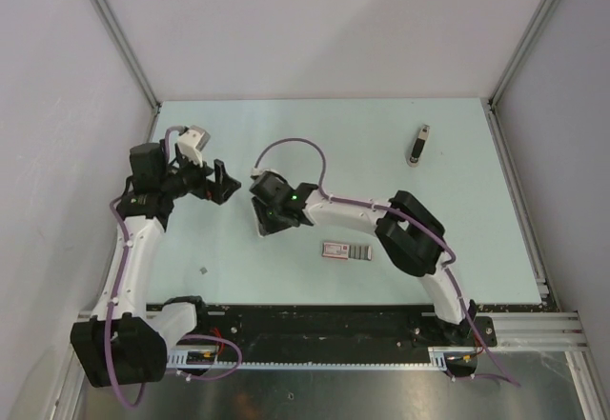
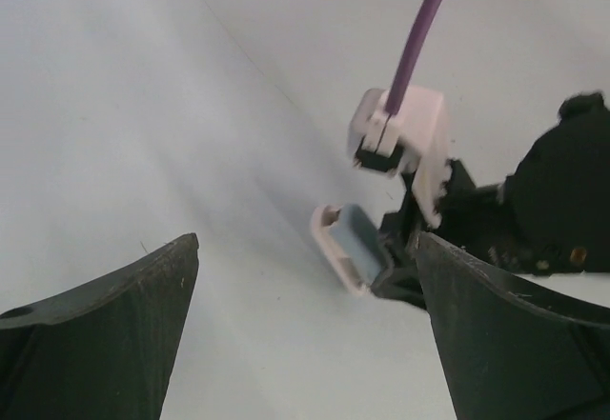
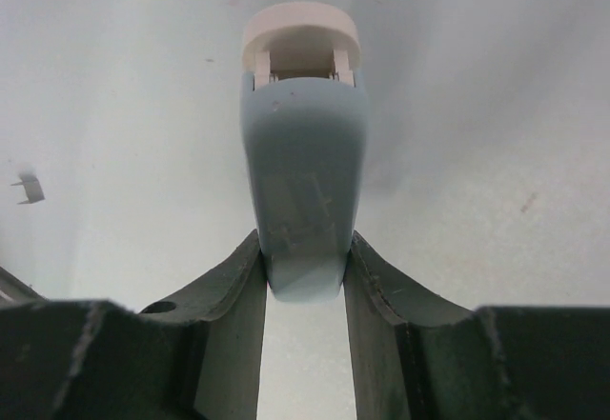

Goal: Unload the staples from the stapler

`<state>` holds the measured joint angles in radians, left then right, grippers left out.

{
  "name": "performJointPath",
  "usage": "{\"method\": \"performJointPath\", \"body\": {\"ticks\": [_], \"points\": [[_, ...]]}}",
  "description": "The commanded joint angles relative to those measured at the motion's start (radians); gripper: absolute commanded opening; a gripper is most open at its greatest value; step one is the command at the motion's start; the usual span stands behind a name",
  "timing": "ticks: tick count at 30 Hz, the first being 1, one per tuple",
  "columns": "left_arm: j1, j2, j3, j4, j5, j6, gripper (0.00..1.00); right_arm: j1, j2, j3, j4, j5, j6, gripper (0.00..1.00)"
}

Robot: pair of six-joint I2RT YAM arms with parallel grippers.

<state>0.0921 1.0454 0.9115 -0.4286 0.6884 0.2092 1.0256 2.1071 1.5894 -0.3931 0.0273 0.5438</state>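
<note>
A slim thing, black and grey with a silvery part, lies alone on the table at the far right, away from both grippers. My right gripper point(image 1: 267, 218) is shut on the pale blue-white stapler point(image 3: 303, 182); its fingers point(image 3: 238, 296) clamp the stapler's near end, and its white tip points away over the table. My left gripper point(image 1: 227, 184) is open and empty, just left of the right gripper. In the left wrist view the stapler point(image 2: 348, 244) shows ahead between my wide-open fingers point(image 2: 133, 325).
A flat pink-and-grey box point(image 1: 345, 250) lies on the table near the right forearm. A tiny metal scrap point(image 1: 206, 270) lies at the near left and also shows in the right wrist view point(image 3: 29, 188). White walls enclose the pale green table point(image 1: 362, 125).
</note>
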Motion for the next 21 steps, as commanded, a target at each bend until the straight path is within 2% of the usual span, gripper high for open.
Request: {"method": "performJointPath", "body": {"ticks": [1,4,7,10,14,17,21], "points": [[0.009,-0.007,0.035,0.009,0.007,-0.12,1.0,0.067,0.105,0.198,-0.232,0.091,-0.068,0.0],[0.011,-0.005,0.024,0.013,-0.033,-0.121,0.99,0.084,0.171,0.296,-0.29,0.096,-0.072,0.11],[0.011,0.009,0.015,0.017,-0.089,-0.125,1.0,0.094,0.219,0.372,-0.328,0.084,-0.067,0.3],[0.01,0.025,0.006,0.018,-0.119,-0.112,1.0,0.103,0.241,0.41,-0.341,0.068,-0.061,0.5],[0.01,0.045,-0.012,0.031,-0.148,-0.095,1.0,0.106,0.231,0.428,-0.346,0.08,-0.053,0.66],[0.01,0.071,-0.025,0.048,-0.186,-0.073,1.0,0.096,0.192,0.424,-0.345,0.089,-0.057,0.73],[0.01,0.105,-0.028,0.058,-0.229,-0.051,1.0,0.066,0.109,0.39,-0.335,0.085,-0.061,0.76]]}}
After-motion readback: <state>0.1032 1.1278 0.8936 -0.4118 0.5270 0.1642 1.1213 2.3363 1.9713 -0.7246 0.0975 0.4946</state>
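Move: The right hand holds the stapler by one end, its middle about 3 cm ahead of and 2 cm left of the fingers. The bare table meant for it is some 5 cm left of the hand and 4 below. The small staple strip lies roughly 14 cm left and 9 back, the staple box about 20 cm right and 4 back. From the open left hand the stapler is some 9 cm right, 3 back and 17 below. Leftward first, about 4 cm and drawing slightly back, the right hand carries the stapler low over the table; then its fingers open and let go while it sinks some 2 cm and eases farther back. The left hand, empty and wide open, pauses above, then lowers about 4 cm while shifting left and a little forward. ##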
